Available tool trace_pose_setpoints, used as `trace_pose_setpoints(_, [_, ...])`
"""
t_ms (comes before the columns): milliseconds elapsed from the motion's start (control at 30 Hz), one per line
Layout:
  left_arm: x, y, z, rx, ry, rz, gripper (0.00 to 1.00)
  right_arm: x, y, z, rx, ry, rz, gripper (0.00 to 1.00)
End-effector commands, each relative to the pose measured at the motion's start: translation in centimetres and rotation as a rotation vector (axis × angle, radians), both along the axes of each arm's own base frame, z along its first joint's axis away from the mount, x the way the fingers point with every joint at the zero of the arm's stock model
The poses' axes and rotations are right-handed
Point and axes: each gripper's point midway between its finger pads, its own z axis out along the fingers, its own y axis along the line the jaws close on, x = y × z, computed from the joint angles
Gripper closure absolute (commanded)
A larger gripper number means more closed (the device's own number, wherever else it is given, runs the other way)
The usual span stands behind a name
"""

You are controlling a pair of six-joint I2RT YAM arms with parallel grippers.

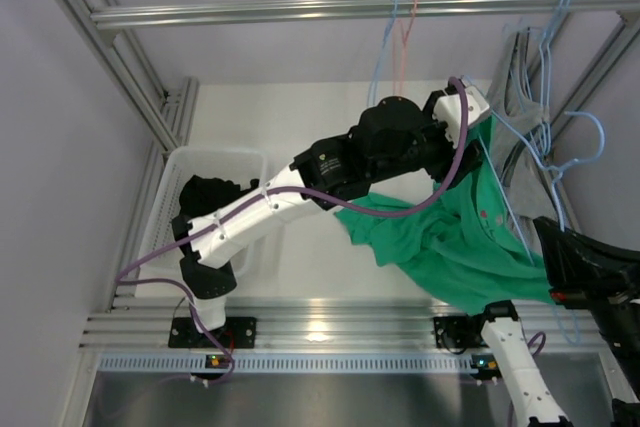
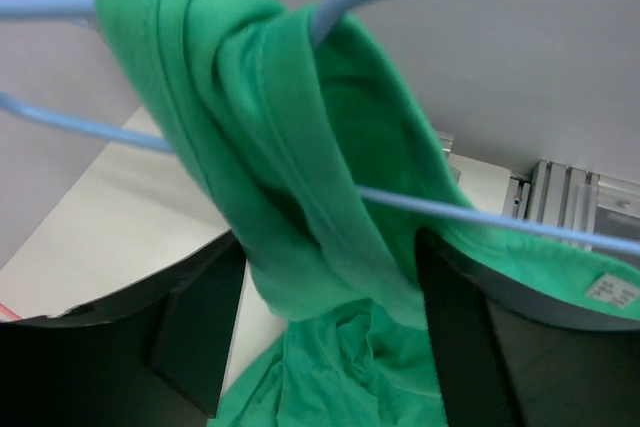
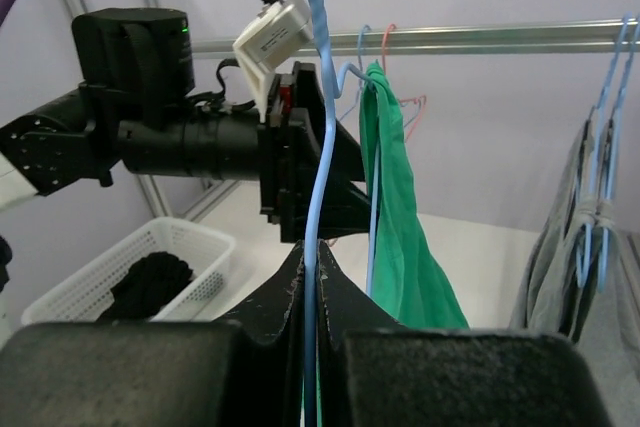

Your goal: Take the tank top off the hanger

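Note:
The green tank top (image 1: pixel 450 242) hangs from a light blue wire hanger (image 1: pixel 505 202) at the right of the table, its lower part spread out below. My left gripper (image 1: pixel 472 125) is up at the garment's top. In the left wrist view its jaws (image 2: pixel 330 247) stand open on either side of the bunched green strap (image 2: pixel 300 197), which is draped over the hanger wire (image 2: pixel 480 217). A gap shows between the left finger (image 2: pixel 190 337) and the cloth. My right gripper (image 3: pixel 312 247) is shut on the hanger's blue wire (image 3: pixel 320 97), with the tank top (image 3: pixel 400 227) hanging just behind.
A white basket (image 1: pixel 215 155) holding dark clothing (image 1: pixel 205 197) sits at the left. A metal rail (image 1: pixel 350 9) crosses the back with empty blue and pink hangers (image 1: pixel 400 37). Grey garments (image 1: pixel 520 97) on more blue hangers hang at the right.

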Motion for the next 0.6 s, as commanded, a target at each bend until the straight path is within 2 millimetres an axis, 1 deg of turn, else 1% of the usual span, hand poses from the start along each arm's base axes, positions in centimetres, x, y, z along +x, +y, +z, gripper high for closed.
trace_pose_setpoints(0, [-0.2, 0.0, 5.4, -0.141, -0.098, -0.023, 0.35, -1.3, 1.1, 0.8, 0.000, -0.021, 0.084, 1.00])
trace_pose_setpoints(33, [0.1, 0.1, 5.2, -0.139, -0.098, -0.002, 0.45, -1.4, 1.1, 0.8, -0.003, -0.025, 0.088, 1.00])
trace_pose_setpoints(67, [0.3, 0.0, 5.1, -0.137, -0.095, 0.006, 0.61, -1.3, 1.1, 0.7, -0.004, -0.022, 0.086, 1.00])
trace_pose_setpoints(133, [0.4, 0.1, 4.8, -0.131, -0.092, 0.015, 0.81, -1.1, 0.9, 0.6, -0.003, -0.020, 0.081, 1.00])
trace_pose_setpoints(167, [0.5, 0.3, 4.9, -0.132, -0.091, 0.023, 0.94, -1.0, 0.8, 0.5, -0.003, -0.019, 0.075, 1.00])
trace_pose_setpoints(200, [0.4, 0.8, 5.4, -0.142, -0.090, 0.028, 0.99, -0.5, 0.7, 0.2, -0.006, -0.006, 0.066, 1.00])
trace_pose_setpoints(267, [0.6, 1.2, 5.3, -0.138, -0.087, 0.051, 1.00, 0.4, 0.6, -0.5, -0.011, 0.020, 0.057, 1.00])
trace_pose_setpoints(300, [0.7, 2.0, 5.9, -0.149, -0.091, 0.072, 1.00, 0.8, 0.7, -0.7, -0.022, 0.029, 0.061, 1.00])
trace_pose_setpoints(333, [1.1, 2.5, 6.0, -0.149, -0.090, 0.103, 1.00, 1.1, 0.8, -1.0, -0.028, 0.039, 0.065, 1.00])
trace_pose_setpoints(367, [2.2, 3.9, 6.7, -0.162, -0.092, 0.196, 1.00, 1.6, 1.0, -1.5, -0.037, 0.055, 0.072, 1.00])
trace_pose_setpoints(433, [3.4, 5.6, 7.3, -0.179, -0.086, 0.303, 1.00, 1.8, 1.6, -2.1, -0.071, 0.063, 0.109, 1.00])
trace_pose_setpoints(467, [3.8, 7.0, 8.2, -0.200, -0.085, 0.360, 1.00, 1.9, 1.8, -2.4, -0.081, 0.071, 0.124, 1.00])
trace_pose_setpoints(500, [5.0, 8.8, 8.5, -0.216, -0.074, 0.470, 1.00, 1.8, 2.3, -2.6, -0.098, 0.070, 0.155, 1.00])
trace_pose_setpoints(533, [5.5, 9.8, 8.9, -0.231, -0.068, 0.516, 1.00, 1.7, 2.6, -2.8, -0.103, 0.072, 0.170, 1.00])
trace_pose_setpoints(567, [5.5, 11.2, 9.7, -0.253, -0.063, 0.551, 1.00, 1.6, 2.8, -2.9, -0.109, 0.075, 0.188, 1.00])
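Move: The green tank top's strap, on the hanger's far-left shoulder, is almost between the left hand's open fingers: about 2 cm to the right, 1 cm ahead, level. The hanger's neck is some 9 cm right and 5 cm back of that hand; the pink hanger hangs roughly 14 cm ahead and 10 cm left, the grey garments 12 cm ahead and 10 cm right. From the right hand, gripping the hanger, the strap lies about 14 cm ahead, 8 cm left and slightly lower. The left hand stays almost in place while its fingers shut from wide on the green strap, then draws the pinched cloth about 4 cm forward and 4 cm left, rising some 2 cm and turning about 15 degrees counter-clockwise, away from the right hand's grip. The right hand keeps its shut grip on the hanger's near-right arm, holding nearly still at first and then sinking about 3 cm while easing slightly forward and left, its fingers tipping down a little. ##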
